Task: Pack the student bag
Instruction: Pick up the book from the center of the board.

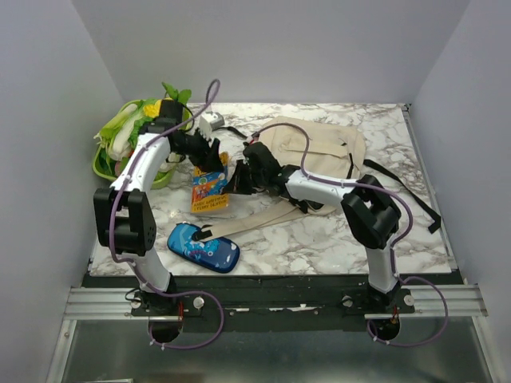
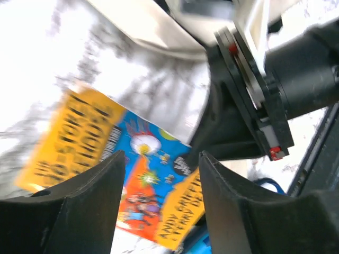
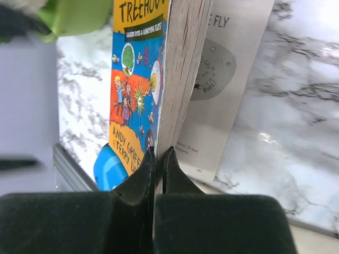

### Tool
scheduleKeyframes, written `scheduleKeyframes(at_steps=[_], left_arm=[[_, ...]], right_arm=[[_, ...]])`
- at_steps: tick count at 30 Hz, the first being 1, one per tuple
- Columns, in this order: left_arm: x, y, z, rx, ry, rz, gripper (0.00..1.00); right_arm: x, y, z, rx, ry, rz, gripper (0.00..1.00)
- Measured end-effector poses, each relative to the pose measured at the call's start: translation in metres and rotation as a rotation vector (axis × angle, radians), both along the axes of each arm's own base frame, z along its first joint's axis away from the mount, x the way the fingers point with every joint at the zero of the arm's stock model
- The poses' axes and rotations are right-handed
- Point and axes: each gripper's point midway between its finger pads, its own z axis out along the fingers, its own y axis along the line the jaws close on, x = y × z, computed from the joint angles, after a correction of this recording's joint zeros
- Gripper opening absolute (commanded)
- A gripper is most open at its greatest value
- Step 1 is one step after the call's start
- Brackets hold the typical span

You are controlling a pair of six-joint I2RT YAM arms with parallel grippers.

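Observation:
The student bag [image 1: 319,145] is a beige cloth backpack lying flat at the back right of the table, with a long beige strap [image 1: 257,219] running toward the front. A yellow, blue and orange paperback book [image 1: 210,191] is left of the bag. My right gripper [image 1: 238,180] is shut on the book's right edge. In the right wrist view [image 3: 159,153] it pinches the cover [image 3: 136,79] and some pages, and one page [image 3: 228,79] hangs loose. My left gripper [image 1: 209,156] is open just above the book [image 2: 143,174], its fingers [image 2: 100,201] apart and empty.
A dark-blue patterned pencil case [image 1: 204,246] lies near the front edge, under the strap's end. A green basket of vegetables [image 1: 132,144] stands at the back left. A black strap [image 1: 409,193] trails to the right of the bag. Grey walls enclose the table.

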Motion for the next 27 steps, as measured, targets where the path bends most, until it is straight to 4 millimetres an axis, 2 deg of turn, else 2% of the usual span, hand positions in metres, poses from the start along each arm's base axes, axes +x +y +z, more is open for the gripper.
scheduleKeyframes(at_steps=[4, 7, 11, 12, 16, 18, 21, 23, 24, 27], left_arm=[[0.034, 0.025, 0.067, -0.022, -0.156, 0.078, 0.68], [0.043, 0.044, 0.095, -0.037, -0.215, 0.123, 0.69], [0.046, 0.059, 0.107, -0.052, -0.225, 0.158, 0.77], [0.046, 0.061, 0.108, -0.057, -0.223, 0.162, 0.77], [0.043, 0.058, 0.113, -0.086, -0.22, 0.152, 0.81], [0.039, 0.051, 0.114, -0.117, -0.228, 0.135, 0.82], [0.022, 0.032, 0.099, -0.122, -0.207, 0.085, 0.86], [0.009, 0.005, 0.086, -0.121, -0.185, 0.006, 0.91], [-0.001, -0.015, 0.077, -0.113, -0.174, -0.049, 0.98], [-0.03, -0.063, 0.052, -0.09, -0.134, -0.196, 0.99]], right_arm=[[-0.002, 0.007, 0.031, 0.035, -0.073, 0.04, 0.01], [0.002, 0.0, 0.066, 0.046, -0.152, 0.036, 0.01], [0.004, -0.023, 0.117, 0.046, -0.261, -0.003, 0.01], [0.003, -0.032, 0.134, 0.052, -0.299, -0.023, 0.01], [-0.009, -0.077, 0.18, 0.068, -0.394, -0.091, 0.01], [-0.017, -0.097, 0.193, 0.074, -0.423, -0.125, 0.01], [-0.034, -0.134, 0.2, 0.054, -0.443, -0.187, 0.01], [-0.046, -0.158, 0.2, 0.034, -0.448, -0.23, 0.01], [-0.055, -0.173, 0.196, 0.015, -0.443, -0.255, 0.01], [-0.075, -0.211, 0.193, -0.013, -0.432, -0.332, 0.01]])
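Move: Well to the right hand's right lies the backpack, about 24 cm over, 11 cm ahead and 7 cm down; this hand already holds the book, whose middle is some 4 cm to its left and 3 cm ahead. The pencil case is 7 cm to its left, 12 cm back and 8 cm down; the vegetable basket, 24 cm left and 16 cm ahead. From the empty left hand, the book's middle is about 3 cm back, 1 cm left and 8 cm down. Lifting the book first, the right hand keeps its shut pinch, climbs about 20 cm, then sweeps some 21 cm right and a little back towards the backpack's side, its fingers tipping up roughly 25 degrees and turning clockwise. The left hand rises clear, forward and left, then swings right and down after the book, opening wide. ##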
